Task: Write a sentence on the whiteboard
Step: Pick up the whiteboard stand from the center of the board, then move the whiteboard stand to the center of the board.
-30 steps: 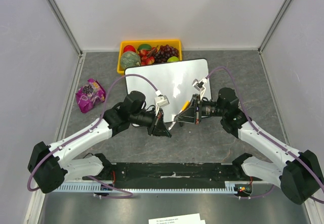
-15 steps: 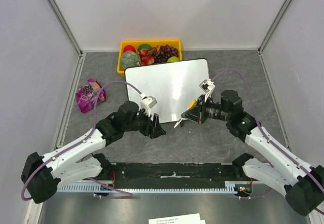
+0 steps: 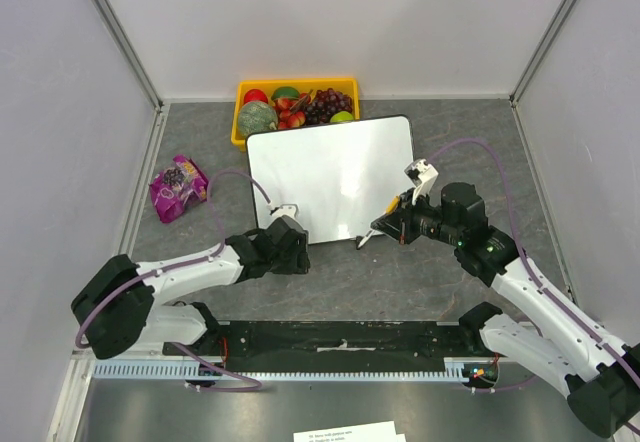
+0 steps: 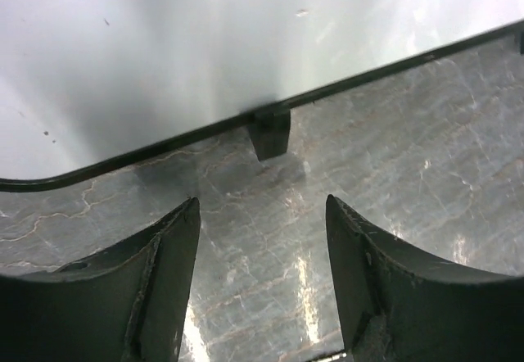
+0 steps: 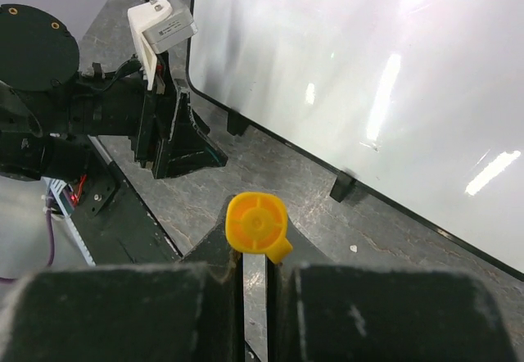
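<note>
The whiteboard (image 3: 330, 177) lies flat in the middle of the table, and no sentence shows on its glossy face, only glare. My right gripper (image 3: 378, 230) hovers over the board's near right edge, shut on an orange marker (image 3: 391, 205). The right wrist view shows the marker's round orange end (image 5: 256, 224) sticking up between that gripper's (image 5: 254, 264) jaws, with the whiteboard (image 5: 368, 75) beyond. My left gripper (image 3: 297, 252) sits low at the board's near left corner. In its wrist view the left gripper (image 4: 262, 202) stands open over bare table, just short of the whiteboard's (image 4: 205, 51) black frame.
A yellow tray (image 3: 241, 97) of fruit stands against the far edge of the board. A purple bag (image 3: 178, 187) lies at the left. Grey walls close in the table on three sides. The left arm's wrist (image 5: 164, 124) lies close to the board's near edge.
My left gripper has opened and drawn back to the near left, sinking low by the board's edge. My right gripper has shifted right, still holding the marker.
</note>
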`<action>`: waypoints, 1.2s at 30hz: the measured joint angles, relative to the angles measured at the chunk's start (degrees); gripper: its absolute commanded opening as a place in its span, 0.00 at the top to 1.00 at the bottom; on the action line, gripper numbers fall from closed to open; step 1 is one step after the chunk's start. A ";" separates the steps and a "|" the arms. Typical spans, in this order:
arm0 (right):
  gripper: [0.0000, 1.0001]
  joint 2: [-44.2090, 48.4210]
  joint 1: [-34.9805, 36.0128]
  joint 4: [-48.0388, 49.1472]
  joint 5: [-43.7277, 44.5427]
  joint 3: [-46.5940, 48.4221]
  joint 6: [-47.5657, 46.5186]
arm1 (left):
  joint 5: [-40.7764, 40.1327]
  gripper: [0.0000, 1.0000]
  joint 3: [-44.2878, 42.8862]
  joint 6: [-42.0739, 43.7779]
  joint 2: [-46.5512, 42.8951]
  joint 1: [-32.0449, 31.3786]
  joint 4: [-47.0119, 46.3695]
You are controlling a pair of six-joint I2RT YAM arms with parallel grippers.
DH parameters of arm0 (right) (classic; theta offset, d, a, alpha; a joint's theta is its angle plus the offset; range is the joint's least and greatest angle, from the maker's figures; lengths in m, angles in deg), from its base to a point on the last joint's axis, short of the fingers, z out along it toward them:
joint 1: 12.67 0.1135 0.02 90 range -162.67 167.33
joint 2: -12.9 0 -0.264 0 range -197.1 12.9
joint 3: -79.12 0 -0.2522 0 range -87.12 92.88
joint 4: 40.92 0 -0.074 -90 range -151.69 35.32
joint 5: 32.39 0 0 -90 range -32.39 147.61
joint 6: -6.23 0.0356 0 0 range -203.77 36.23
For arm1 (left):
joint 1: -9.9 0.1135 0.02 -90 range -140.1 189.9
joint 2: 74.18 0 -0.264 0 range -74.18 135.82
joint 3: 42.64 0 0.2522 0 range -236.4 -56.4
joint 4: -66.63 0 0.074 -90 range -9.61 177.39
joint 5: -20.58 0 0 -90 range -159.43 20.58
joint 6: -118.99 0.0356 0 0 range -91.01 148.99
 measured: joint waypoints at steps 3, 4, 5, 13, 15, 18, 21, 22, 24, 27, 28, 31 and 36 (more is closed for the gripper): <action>1.00 0.04 0.00 -0.55 0.28 0.00 -0.42 | -1.90 0.36 0.00 -1.05 1.81 -0.09 -1.16; 1.00 0.04 0.00 -0.68 0.35 0.00 -0.48 | -2.29 0.37 0.00 -1.29 2.45 -0.09 -1.88; 1.00 0.04 0.00 -0.83 0.39 0.00 -0.59 | -2.97 0.39 0.00 -1.49 3.23 -0.11 -2.64; 1.00 0.04 0.00 -1.53 0.39 0.00 -1.42 | -7.91 0.74 -3.80 -2.40 9.66 -0.11 -4.72; 1.00 0.04 0.00 -1.57 0.42 0.00 -1.49 | -8.55 0.84 -4.24 -2.60 10.45 -0.11 -4.63; 1.00 0.07 0.00 -1.60 0.39 0.00 -1.51 | -9.03 0.97 -4.31 -2.78 10.49 -0.35 -4.48; 1.00 0.09 0.00 -1.60 0.39 0.00 -1.53 | -9.27 0.98 -4.31 -2.95 10.47 -0.50 -4.37; 1.00 0.09 0.00 -1.62 0.42 0.00 -1.51 | -9.29 0.98 -4.31 -2.99 10.45 -0.61 -4.33; 1.00 0.09 0.00 -1.68 0.39 0.00 -1.51 | -9.42 0.98 -4.31 -3.32 10.40 -0.94 -4.20; 1.00 0.11 0.00 -1.73 0.42 0.00 -1.53 | -10.08 0.98 -4.04 -4.98 9.81 -2.23 -3.30; 1.00 0.13 0.00 -1.75 0.42 0.00 -1.51 | -10.19 0.98 -3.80 -5.86 9.40 -2.97 -2.78; 1.00 0.35 0.00 -1.81 0.42 0.00 -1.51 | -11.06 0.98 -2.93 -8.98 7.93 -6.43 -0.94; 1.00 1.11 0.00 -1.99 0.44 0.00 -1.51 | -13.35 0.98 -2.67 -15.74 7.23 -14.05 1.92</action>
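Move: About 4 cm ahead of the left hand, barely to its right and 1 to 2 cm lower, is the left whiteboard stand, the small black foot under the board's near edge. The right stand sits some 16 cm to the right of it and 2 cm farther out; the whiteboard's middle is roughly 21 cm ahead and 8 cm to the right of the left hand. From the right hand, the left stand lies about 19 cm left, 5 cm back and 18 cm below. Reaching forward nearly 4 cm and sinking slightly, the left hand brings its open fingers around the left stand at the whiteboard's near edge and closes them to pinch it. After a brief hold there it draws the stand back towards the robot about 5.5 cm at nearly level height, drifting a little right, still gripping. ##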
